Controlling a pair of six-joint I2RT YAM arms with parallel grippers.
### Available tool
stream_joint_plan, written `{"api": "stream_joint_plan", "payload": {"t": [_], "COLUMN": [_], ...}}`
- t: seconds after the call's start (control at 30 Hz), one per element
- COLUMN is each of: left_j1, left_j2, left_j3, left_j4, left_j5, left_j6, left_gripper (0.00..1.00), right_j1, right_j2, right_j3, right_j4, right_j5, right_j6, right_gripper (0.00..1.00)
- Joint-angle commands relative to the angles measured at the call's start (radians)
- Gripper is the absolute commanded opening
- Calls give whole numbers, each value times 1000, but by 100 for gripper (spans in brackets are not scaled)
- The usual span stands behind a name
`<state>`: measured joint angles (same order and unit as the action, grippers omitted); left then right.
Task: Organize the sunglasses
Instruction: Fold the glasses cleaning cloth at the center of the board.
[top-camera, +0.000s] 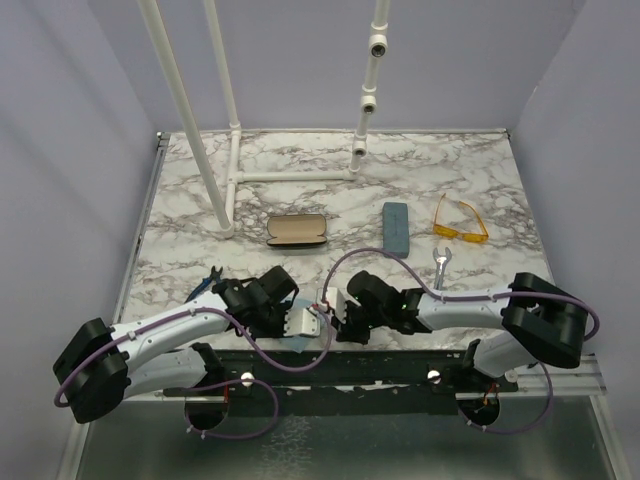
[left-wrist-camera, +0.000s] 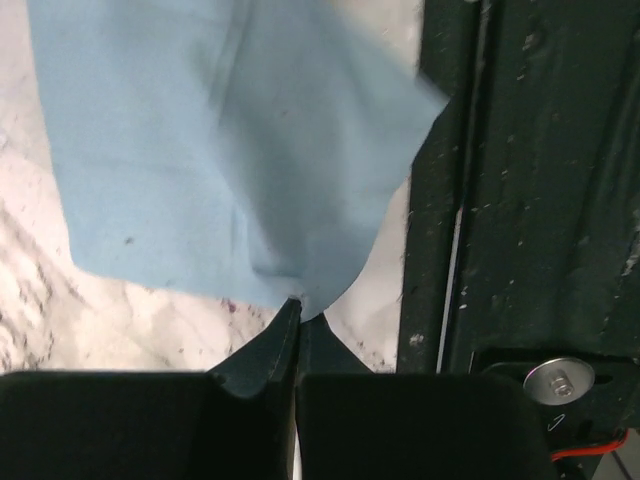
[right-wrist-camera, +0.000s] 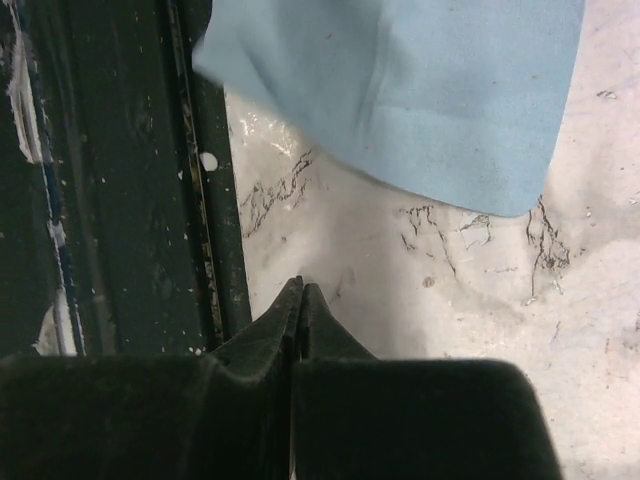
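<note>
The translucent yellow-orange sunglasses (top-camera: 460, 222) lie unfolded at the right of the marble table. A thin dark object (top-camera: 206, 284), perhaps the wire-frame sunglasses, shows beside the left arm, partly hidden by it. Both arms rest low at the near edge with their heads facing each other. My left gripper (top-camera: 316, 326) (left-wrist-camera: 297, 305) is shut, its tips meeting the edge of a light blue cloth (left-wrist-camera: 230, 150). My right gripper (top-camera: 336, 318) (right-wrist-camera: 301, 286) is shut with nothing in it, above bare marble, a little short of the same cloth (right-wrist-camera: 420, 90).
An open black oval case (top-camera: 296, 231) with a tan lining lies mid-table. A blue-grey oblong case (top-camera: 396, 228) lies to its right. A small silvery wrench-like thing (top-camera: 441, 263) sits near the right arm. White pipe frames (top-camera: 222, 170) stand at the back. A dark rail (left-wrist-camera: 520, 200) runs along the near edge.
</note>
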<state>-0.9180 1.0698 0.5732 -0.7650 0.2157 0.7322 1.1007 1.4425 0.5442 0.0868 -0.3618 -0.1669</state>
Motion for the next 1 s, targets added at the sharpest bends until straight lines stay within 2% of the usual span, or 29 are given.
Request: {"api": "stream_joint_plan", "payload": {"t": [0.0,0.2,0.3,0.4,0.57,0.8,0.97], "left_j1": [-17,-6,-6,-3,13,68,118], "left_j2": [24,16,9,11,26,53,89], "left_j3": [-12,-23,-23,-16,1,15,46], "left_j4": [139,159,163,183,201,201,187], "left_j5": [-58,-54,-33,-19,-6,-18,-2], "left_j6": [-17,-11,-5,-16,-51,-62,-66], "left_gripper": [0,0,0,0,0,0,0], "right_j1": [11,-2,-2,-4,-19,-112,-117], "right_j2": [71,63,-23,-101,-66,-135,-145], "right_j3": [129,130,8,-61,-8,-105,-123], "right_j4": [33,54,188,305,208,315,329], "right_j5": [6,-6,-40,3,12,-38,-40], "right_j6": [56,43,23,49,93,193,185], "right_gripper": [1,1,1,1,1,3,7]}}
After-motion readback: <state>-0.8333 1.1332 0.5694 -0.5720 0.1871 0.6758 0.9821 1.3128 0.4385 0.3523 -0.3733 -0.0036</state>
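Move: My shut left fingertips are at the left edge of the cleaning cloth. Its middle is about 6 cm to their right, 2 cm ahead and just below. From my right hand, that middle is roughly 8 cm left and 3 cm ahead. The open glasses case stands some 23 cm ahead of my left hand and 3 cm right; the pliers are about 10 cm ahead of that hand and 17 cm left. With my left fingers still shut and low at the cloth's left edge, I work about 4 cm forward towards its far left corner, swinging slightly left first and then some 2 cm right. My right hand stays low beside the cloth at first, then rises about 5 cm and goes 4 cm forward, tipping its fingers up some 15 degrees, all but shut. ##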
